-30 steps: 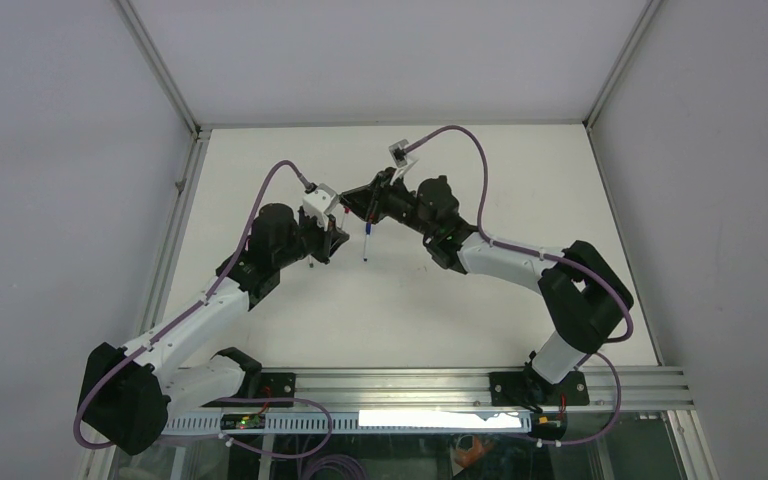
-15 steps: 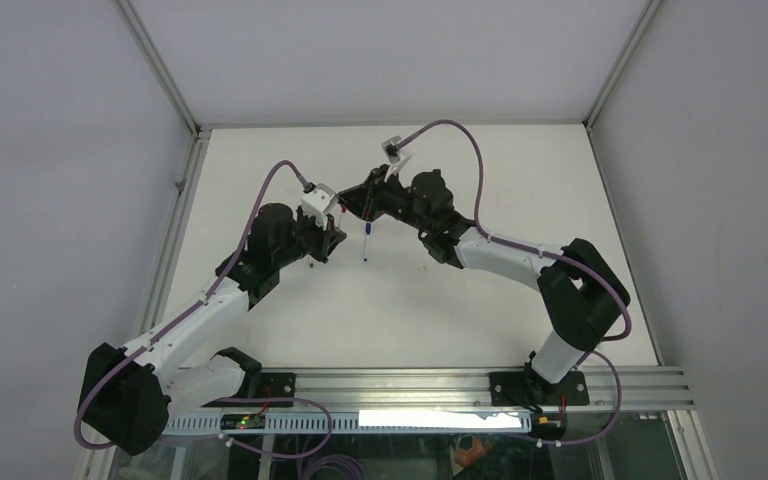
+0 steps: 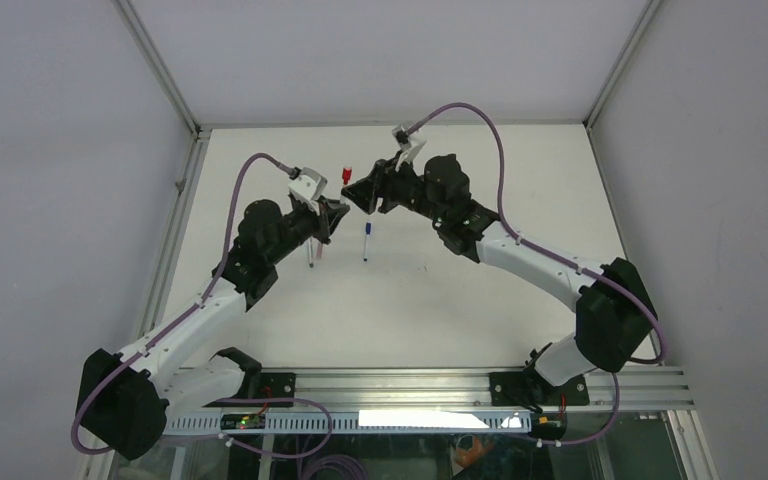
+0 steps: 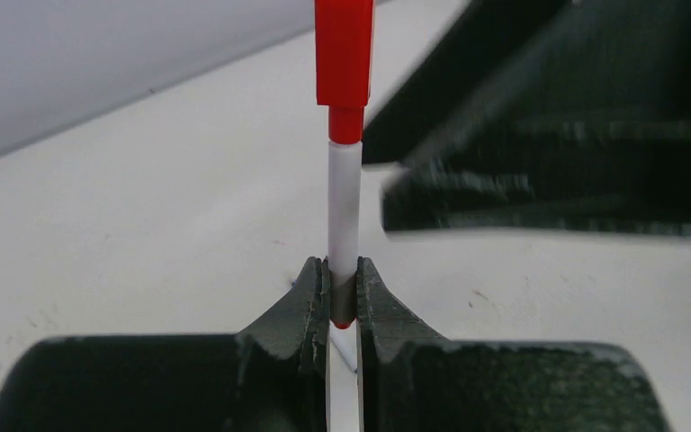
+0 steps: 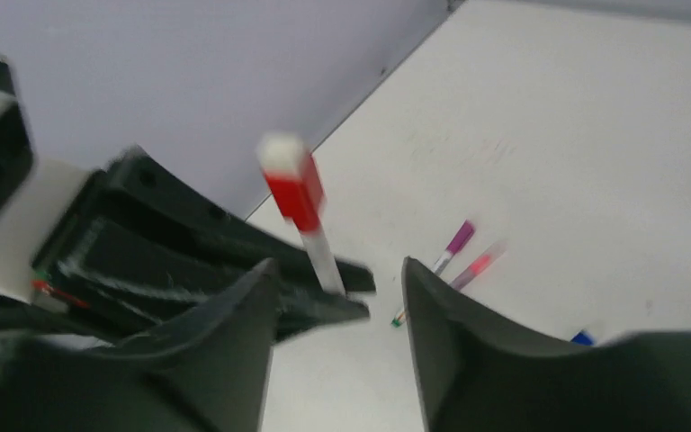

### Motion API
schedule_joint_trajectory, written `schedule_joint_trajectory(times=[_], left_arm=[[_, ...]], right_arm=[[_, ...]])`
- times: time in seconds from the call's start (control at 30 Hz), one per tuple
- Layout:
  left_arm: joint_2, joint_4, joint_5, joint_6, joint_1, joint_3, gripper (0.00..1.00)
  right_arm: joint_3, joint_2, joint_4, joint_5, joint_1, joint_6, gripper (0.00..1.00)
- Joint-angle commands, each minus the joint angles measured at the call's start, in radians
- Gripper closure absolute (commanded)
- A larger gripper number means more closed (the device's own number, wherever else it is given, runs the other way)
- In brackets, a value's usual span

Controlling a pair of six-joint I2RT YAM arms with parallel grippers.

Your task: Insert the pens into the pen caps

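My left gripper [image 4: 343, 292] is shut on the lower end of a white pen [image 4: 344, 198], which stands upright with a red pen cap [image 4: 344, 54] on its top. From above, the left gripper [image 3: 336, 207] shows with the red cap [image 3: 346, 177] sticking out past it. My right gripper [image 5: 340, 270] is open just beside that pen [image 5: 324, 259], touching nothing, and the red cap [image 5: 295, 193] rises above its fingers. In the top view the right gripper [image 3: 362, 195] sits just right of the cap.
A white pen with a blue end [image 3: 367, 240] lies on the table in front of the two grippers. A pinkish pen [image 3: 312, 253] lies under the left wrist. The right wrist view shows a magenta pen [image 5: 457, 241], a pink pen [image 5: 479, 263] and a blue piece [image 5: 581, 338] on the table.
The right gripper has opened and drawn back to the right, leaving the red cap on the pen. The left arm has risen with the capped pen.
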Motion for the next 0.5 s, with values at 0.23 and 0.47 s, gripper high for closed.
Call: schedule_joint_trajectory(times=[0.23,0.47], left_arm=[[0.019,0.049,-0.035,-0.256,0.025,-0.144,1.00],[0.185,-0.304,-0.150,-0.401,0.026,-0.024,1.00]], right_arm=[[-0.138,-0.422,-0.029,0.348,-0.088,-0.233,0.01],[-0.244,-0.632,-0.295,0.513,-0.096,-0.235,0.01]])
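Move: The left hand already holds the red-capped pen upright by its lower end. The clear table between the pink and blue pens is about 7 cm ahead, 2 cm left and 22 cm below; the blue pen is some 9 cm ahead and 4 cm right, the pink pen 9 cm ahead and 8 cm left, the magenta pen 8 cm ahead and 12 cm left. From the half-open right hand, the red-capped pen's middle is about 3 cm left, level forward and 3 cm below. Swing the right gripper clear of the capped pen, opening it wide: dip about 4 cm, then sweep some 18 cm to the right while climbing well above the starting height, turning clockwise about 30 degrees and tipping the fingers up. Keep the left fingers shut on the pen; lift a touch, then lower it quickly towards the table, drawing slightly back and left and tipping the fingers down some 25 degrees. ##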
